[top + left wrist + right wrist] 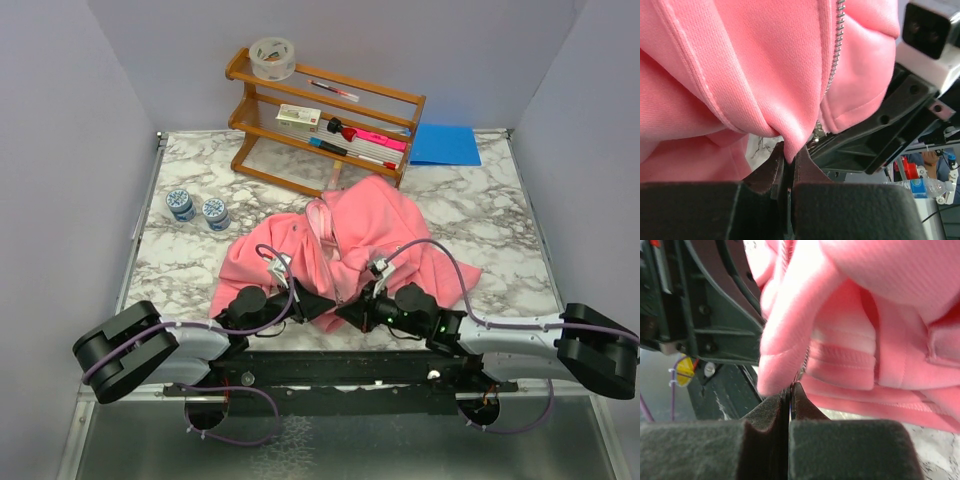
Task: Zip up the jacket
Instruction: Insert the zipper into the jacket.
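Note:
The pink jacket (365, 225) lies crumpled on the marble table, its near hem at the front edge. Both grippers meet at that hem. My left gripper (328, 303) is shut on a fold of pink fabric (790, 145) at the bottom of the zipper, whose silver teeth (836, 45) run upward. My right gripper (350, 312) faces it, a finger's width away. Its jaws (791, 388) are shut on the thin edge of the jacket, right below the zipper teeth (803, 365). The zipper pull is hidden among the folds.
A wooden rack (325, 120) with pens and a tape roll (272, 58) stands at the back. A blue folder (445, 144) lies beside it on the right. Two small jars (197, 207) sit at the left. The table's front edge lies just under the grippers.

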You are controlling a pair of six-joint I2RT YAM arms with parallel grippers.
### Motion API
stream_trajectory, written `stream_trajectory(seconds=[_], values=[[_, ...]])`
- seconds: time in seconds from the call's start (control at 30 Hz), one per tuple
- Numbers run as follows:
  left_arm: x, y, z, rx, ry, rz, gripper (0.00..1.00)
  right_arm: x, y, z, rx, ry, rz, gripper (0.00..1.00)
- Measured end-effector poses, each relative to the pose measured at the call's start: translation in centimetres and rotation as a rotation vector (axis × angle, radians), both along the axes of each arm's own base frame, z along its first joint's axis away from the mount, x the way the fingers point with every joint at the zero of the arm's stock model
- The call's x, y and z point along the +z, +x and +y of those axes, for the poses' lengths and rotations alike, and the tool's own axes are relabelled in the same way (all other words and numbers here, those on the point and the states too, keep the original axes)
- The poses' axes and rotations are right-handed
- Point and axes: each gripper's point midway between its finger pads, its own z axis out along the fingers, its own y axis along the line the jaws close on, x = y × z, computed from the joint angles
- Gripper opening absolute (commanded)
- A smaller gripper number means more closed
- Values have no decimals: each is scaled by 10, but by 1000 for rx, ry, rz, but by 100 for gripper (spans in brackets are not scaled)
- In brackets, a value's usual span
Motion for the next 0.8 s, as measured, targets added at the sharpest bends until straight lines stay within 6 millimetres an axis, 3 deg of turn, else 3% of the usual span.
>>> stream_trajectory(seconds=[0.13, 0.23, 0.37, 0.53, 0.7, 0.8], values=[[1, 1, 1, 6, 0, -8, 0, -24, -4, -9, 12, -68, 7, 5], [1, 2, 2, 13, 1, -11, 0, -38, -8, -16, 24, -125, 13, 33], [0, 4, 3, 25, 3, -11, 0, -35, -10, -23, 32, -142, -10, 53], [0, 5, 3, 32, 4, -12, 0, -11, -9, -27, 33, -82, -78, 64], [0, 5, 3, 33, 4, -12, 0, 4, -4, -33, -11, -35, -114, 65], [-1, 5, 3, 34, 7, -10, 0, 3, 2, -36, -62, -31, -94, 65]])
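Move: My right fingers are shut on the zip pull, which sits right at their tips. The hem corner that my left hand is pinching is about 1 cm ahead and 2 cm to the left of my right hand. The jacket's bulk is heaped some 14 cm ahead and 4 cm lower, and the table's front edge runs about 9 cm back and 8 cm below. From my left hand the zip pull is about 2 cm right and 1 cm back. My right hand draws down about 4 cm, still shut and easing to the right, then opens its fingers about two thirds and lets go of the zip pull. It rises again to its old height and keeps backing off rightward, away from the hem corner, ending some 3.5 cm to the right. My left hand keeps its pinch on the hem corner, almost still. ##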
